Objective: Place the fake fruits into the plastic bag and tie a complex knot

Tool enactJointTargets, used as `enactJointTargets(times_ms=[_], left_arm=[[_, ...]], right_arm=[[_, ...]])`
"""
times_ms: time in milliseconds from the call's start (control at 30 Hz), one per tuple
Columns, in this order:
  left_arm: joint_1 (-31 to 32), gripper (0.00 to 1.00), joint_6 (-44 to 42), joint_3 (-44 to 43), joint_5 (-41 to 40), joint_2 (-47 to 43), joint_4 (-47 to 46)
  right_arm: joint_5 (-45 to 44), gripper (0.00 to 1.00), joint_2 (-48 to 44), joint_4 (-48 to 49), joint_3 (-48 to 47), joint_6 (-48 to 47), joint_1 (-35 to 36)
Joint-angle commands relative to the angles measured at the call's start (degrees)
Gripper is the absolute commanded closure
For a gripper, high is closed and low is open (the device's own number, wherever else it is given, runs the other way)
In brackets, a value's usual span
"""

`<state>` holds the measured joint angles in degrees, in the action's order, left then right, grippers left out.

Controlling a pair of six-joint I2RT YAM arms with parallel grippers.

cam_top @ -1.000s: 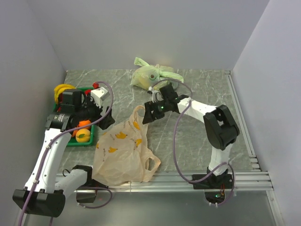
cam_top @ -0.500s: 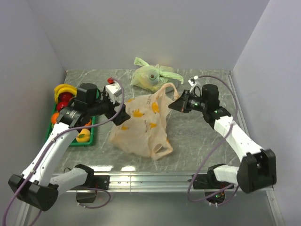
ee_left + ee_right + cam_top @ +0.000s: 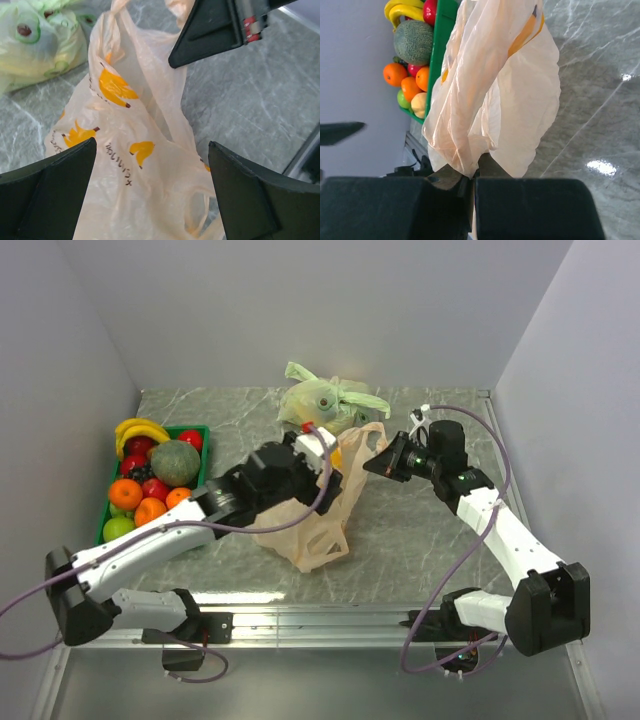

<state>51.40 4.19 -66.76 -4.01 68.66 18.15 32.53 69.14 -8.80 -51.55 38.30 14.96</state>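
The peach-orange plastic bag (image 3: 300, 525) with banana prints hangs slack in mid-table, one top edge pinched up by my right gripper (image 3: 374, 465), which is shut on it (image 3: 472, 172). My left gripper (image 3: 152, 145) hovers open just above the bag (image 3: 145, 100), its jaws wide apart with only bag film below them; in the top view the left gripper (image 3: 335, 462) reaches in from the left. One loop handle (image 3: 325, 540) lies loose at the near end. No knot is in view on this bag. The fake fruits (image 3: 140, 495) sit in a green tray (image 3: 196, 428) at far left.
A dark green melon (image 3: 176, 462) shares the tray with the fruits (image 3: 407, 80). A knotted pale green bag (image 3: 320, 400) lies at the back, just behind both grippers. The table's near edge is a metal rail (image 3: 340, 618).
My right gripper shut on the bag's top edge and pulled it up and back to the right. The left arm swung from the tray to above the bag, uncovering the fruits.
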Motion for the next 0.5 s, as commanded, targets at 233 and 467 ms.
enactJointTargets(times_ms=[233, 467], left_arm=[[6.26, 0.01, 4.77, -5.91, -24.45, 14.11, -1.38], [-0.23, 0.89, 10.13, -9.26, -14.34, 16.17, 3.46]], right_arm=[[0.69, 1.0, -2.61, -0.61, -2.77, 2.74, -0.11], [-1.15, 1.0, -4.02, -3.33, -4.08, -0.68, -1.42]])
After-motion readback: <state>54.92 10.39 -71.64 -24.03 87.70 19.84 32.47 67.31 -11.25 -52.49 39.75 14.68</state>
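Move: From the open left hand, the plastic bag's left side, just below its raised handle, lies about 5 cm ahead, 2 cm right and 9 cm below. The right gripper, already pinching the handle, is some 5 cm ahead, 10 cm right and 6 cm lower; from it that bag side lies about 8 cm left, 1 cm back and 3 cm below. The tied green bag is roughly 22 cm ahead of the left hand, 2 cm right and 24 cm below. The left fingers close on the plastic bag's side film beneath the raised handle, shutting from wide open only late, as the hand nears the end of a drop of about 9 cm that also carries it 5 cm forward. The wrist swings some 20 degrees on the way, mostly counter-clockwise with its left side lifting. The right hand keeps its pinch on the handle, nearly still. ##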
